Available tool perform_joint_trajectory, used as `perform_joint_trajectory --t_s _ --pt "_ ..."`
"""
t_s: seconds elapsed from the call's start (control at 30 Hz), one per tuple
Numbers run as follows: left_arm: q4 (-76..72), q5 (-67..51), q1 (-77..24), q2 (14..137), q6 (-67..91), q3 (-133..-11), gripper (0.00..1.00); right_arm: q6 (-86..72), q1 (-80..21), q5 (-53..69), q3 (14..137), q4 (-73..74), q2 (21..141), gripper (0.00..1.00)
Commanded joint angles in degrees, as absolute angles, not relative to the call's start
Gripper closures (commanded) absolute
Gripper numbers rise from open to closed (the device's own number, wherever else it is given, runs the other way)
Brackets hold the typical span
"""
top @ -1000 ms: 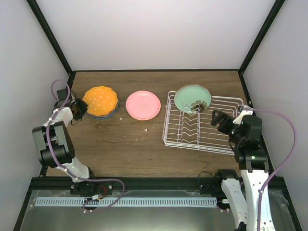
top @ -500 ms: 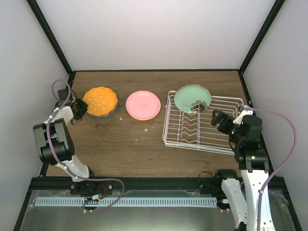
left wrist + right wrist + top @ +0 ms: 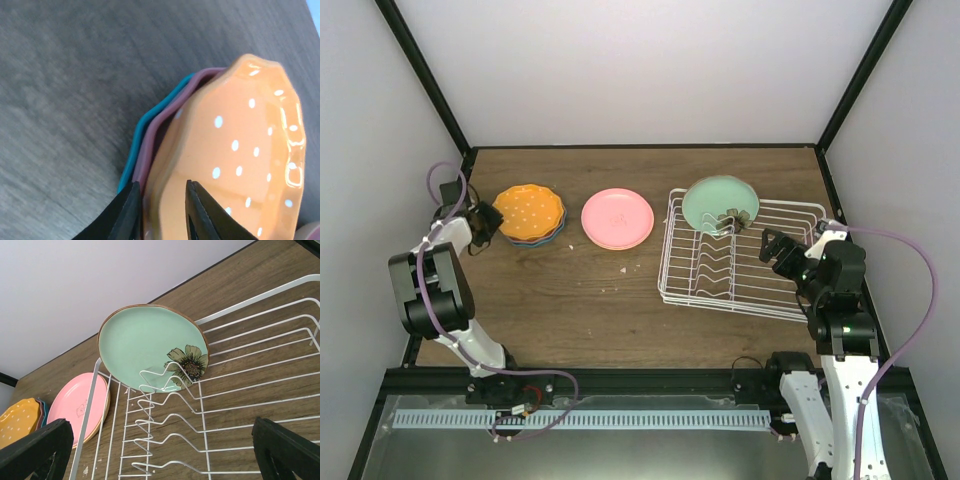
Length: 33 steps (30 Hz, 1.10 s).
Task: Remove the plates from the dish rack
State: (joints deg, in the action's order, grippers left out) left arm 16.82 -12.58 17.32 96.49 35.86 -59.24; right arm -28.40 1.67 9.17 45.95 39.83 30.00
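Note:
The mint green plate with a dark flower mark stands upright at the far end of the white wire dish rack; the right wrist view shows both the plate and the rack. My right gripper hovers over the rack's right part, wide open and empty. The dotted orange plate tops a stack on maroon and teal plates. My left gripper is open, its jaws either side of the orange plate's left rim. The pink plate lies flat on a tan-rimmed plate.
The stack and the pink plate lie on the wooden table left of the rack. A few crumbs lie on the near side of the pink plate. Black frame posts and white walls close in the table on three sides.
The left gripper has shifted very slightly toward the far side, and the orange plate very slightly toward the near side. The right arm and the mint plate have not moved.

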Motion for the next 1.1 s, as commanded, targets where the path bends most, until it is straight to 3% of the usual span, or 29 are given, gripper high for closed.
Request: perform_joint_trajectory --t_s 0.0,0.2,0.33,0.53,0.63,0.8,0.97,1.07 --pt "15.30 -12.91 17.32 95.66 35.60 -61.69 0.65 -28.92 1.12 8.85 45.95 39.89 29.52 0.00" --pt "15.74 -12.55 17.41 95.27 34.97 -62.21 0.39 -28.78 1.14 8.79 46.03 40.21 29.32 0.00" --pt "16.49 -6.50 17.83 94.10 33.28 -64.87 0.27 -28.67 1.14 8.45 46.26 40.83 28.89 0.00" --pt "15.96 5.38 17.89 94.37 29.87 -74.61 0.24 -28.66 1.14 8.41 46.09 40.97 28.42 0.00" --pt "8.44 -1.44 16.27 95.91 28.19 -79.45 0.24 -28.74 1.14 8.77 46.07 40.50 28.62 0.00" --pt "-3.18 -24.42 5.99 103.92 17.20 -92.46 0.26 -28.90 1.14 9.91 46.01 39.48 29.23 0.00" --pt "1.42 -38.45 -9.02 116.02 2.53 -110.42 0.26 -29.01 1.16 10.03 46.78 39.79 29.21 0.00" --pt "3.78 -40.34 -15.22 123.87 -0.77 -119.97 0.26 -29.21 1.14 9.71 47.28 41.17 28.67 0.00"
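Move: The left hand straddles the left rim of the plate stack, the orange plate's middle some 7 cm to its right, about 1 cm ahead and 1 cm lower. The green plate, last in the rack, lies about 53 cm right, level fore-and-aft, some 8 cm higher; the pink plate is 29 cm right, straight across, 2 cm lower. From the right hand the green plate is about 17 cm ahead, 9 cm left, 11 cm below. The left fingers open wide to let the orange plate's rim go, and the hand backs off it, first rising and easing about 6 cm left. It then speeds up and swings right in a high arc towards the green plate's side, ending some 29 cm higher, 26 cm right and 17 cm forward, the fingers tipping up from steeply down and turning about 50 degrees clockwise. ##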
